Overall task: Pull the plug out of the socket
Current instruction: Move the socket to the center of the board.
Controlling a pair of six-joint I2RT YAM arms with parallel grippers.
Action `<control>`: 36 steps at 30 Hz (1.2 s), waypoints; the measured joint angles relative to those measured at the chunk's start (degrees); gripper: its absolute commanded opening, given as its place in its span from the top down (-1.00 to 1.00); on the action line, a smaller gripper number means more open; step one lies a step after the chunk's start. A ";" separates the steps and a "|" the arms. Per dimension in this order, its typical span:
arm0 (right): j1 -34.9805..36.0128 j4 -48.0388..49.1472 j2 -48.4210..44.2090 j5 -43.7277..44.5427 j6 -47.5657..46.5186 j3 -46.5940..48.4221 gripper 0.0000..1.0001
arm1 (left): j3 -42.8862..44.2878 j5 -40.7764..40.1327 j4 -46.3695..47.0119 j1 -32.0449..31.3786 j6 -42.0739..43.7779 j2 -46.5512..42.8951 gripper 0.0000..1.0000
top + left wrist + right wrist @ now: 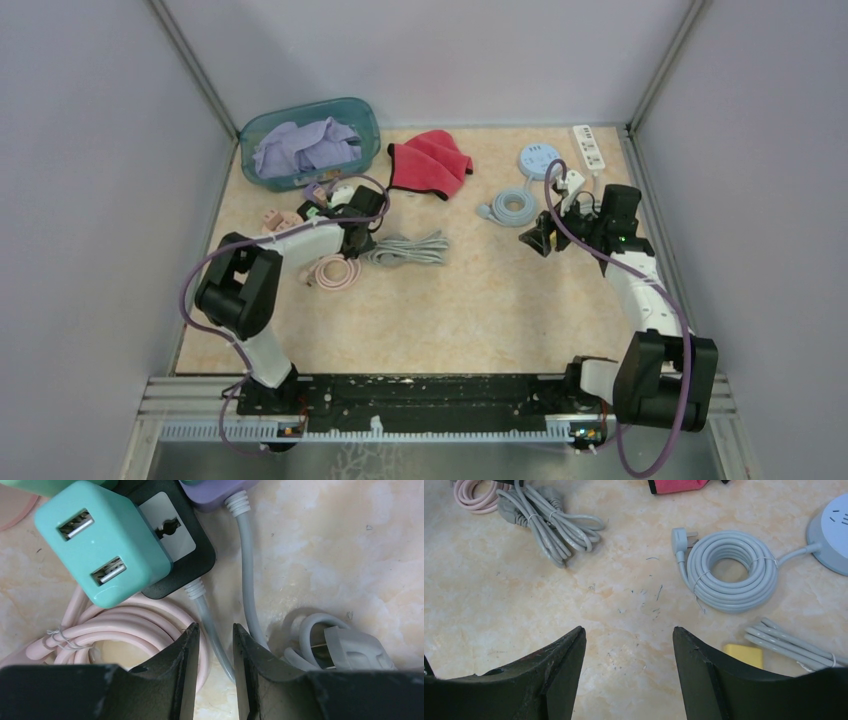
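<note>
In the left wrist view a teal plug with two USB ports sits in a black socket strip. One bare outlet of the strip shows beside it. A purple socket with its own grey cable sits beside the strip. My left gripper hovers just short of the strip, open by a narrow gap. The strip's grey cable runs on the table between its fingertips. In the top view that gripper is at the left rear of the table. My right gripper is open over bare table, holding nothing.
A pink cable coil and a white plug with its grey cable bundle flank the left fingers. Behind stand a blue basket of purple cloth and a red cloth. At right lie a round blue socket, a white strip and a grey coil.
</note>
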 measured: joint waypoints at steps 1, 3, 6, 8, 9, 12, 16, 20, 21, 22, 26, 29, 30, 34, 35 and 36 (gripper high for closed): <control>0.00 0.00 0.00 0.00 -0.07 0.00 -0.30 | 0.00 0.24 0.04 0.15 -0.02 0.24 0.27; 0.00 0.00 0.00 0.02 -0.31 0.00 -0.30 | 0.15 0.50 0.33 0.37 0.02 0.70 0.29; 0.00 0.00 0.00 0.02 -0.42 0.00 -0.30 | 0.39 1.11 0.74 0.70 0.00 1.20 0.46; 0.00 0.00 0.00 0.02 -0.48 0.00 -0.30 | 0.44 1.36 0.79 0.85 0.11 1.64 0.65; 0.00 0.00 0.00 0.04 -0.52 0.00 -0.30 | 0.44 1.46 0.74 0.92 0.11 1.84 0.69; 0.00 -0.02 0.00 0.04 -0.57 0.00 -0.30 | 0.59 2.01 0.59 1.09 0.07 2.03 0.73; 0.00 -0.02 0.00 0.04 -0.79 0.00 -0.30 | 0.59 2.51 0.52 1.11 0.07 2.03 0.74; 0.00 -0.02 0.00 0.04 -0.85 0.00 -0.30 | 0.61 3.37 0.46 1.11 0.22 2.03 0.98; 0.00 -0.02 0.00 0.04 -0.85 0.00 -0.30 | 0.70 3.74 0.37 1.20 0.35 2.03 1.00; 0.00 -0.02 0.00 0.04 -0.87 0.00 -0.30 | 0.72 4.09 0.35 1.22 0.44 2.03 1.00; 0.00 -0.02 0.00 0.04 -0.92 0.00 -0.30 | 0.76 6.86 0.04 1.49 0.87 1.60 1.00; 0.00 -0.02 0.00 0.02 -0.90 0.00 -0.30 | -0.26 9.46 -0.11 1.07 0.87 0.35 1.00; 0.00 -0.02 0.00 0.02 -0.92 0.00 -0.30 | -1.01 10.29 -0.07 0.76 0.87 -0.48 1.00; 0.00 -0.02 0.00 0.00 -0.92 0.00 -0.30 | -5.05 13.75 0.57 -1.31 0.68 -5.75 1.00; 0.00 -0.04 0.00 0.00 -0.92 0.00 -0.30 | -6.40 14.62 0.98 -2.03 0.48 -7.56 1.00; 0.00 -0.04 0.00 0.00 -0.92 0.00 -0.30 | -7.65 15.47 1.44 -2.69 0.13 -9.25 1.00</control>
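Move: The cord of the black socket lies almost between the left fingertips, about 2 cm below them; the socket's middle is some 6 cm ahead and 8 cm left, its turquoise plug on the near end. The pink coil sits about 5 cm back and 6 cm left, the grey cable bundle level and 11 cm right, the purple socket 11 cm ahead and 7 cm left. From the right hand the cord is about 43 cm left, 3 cm ahead and 14 cm below. Left hand sinks 1 cm, pinches the black socket's cord, then drags it about 5 cm back and 4 right, rising slightly late. ##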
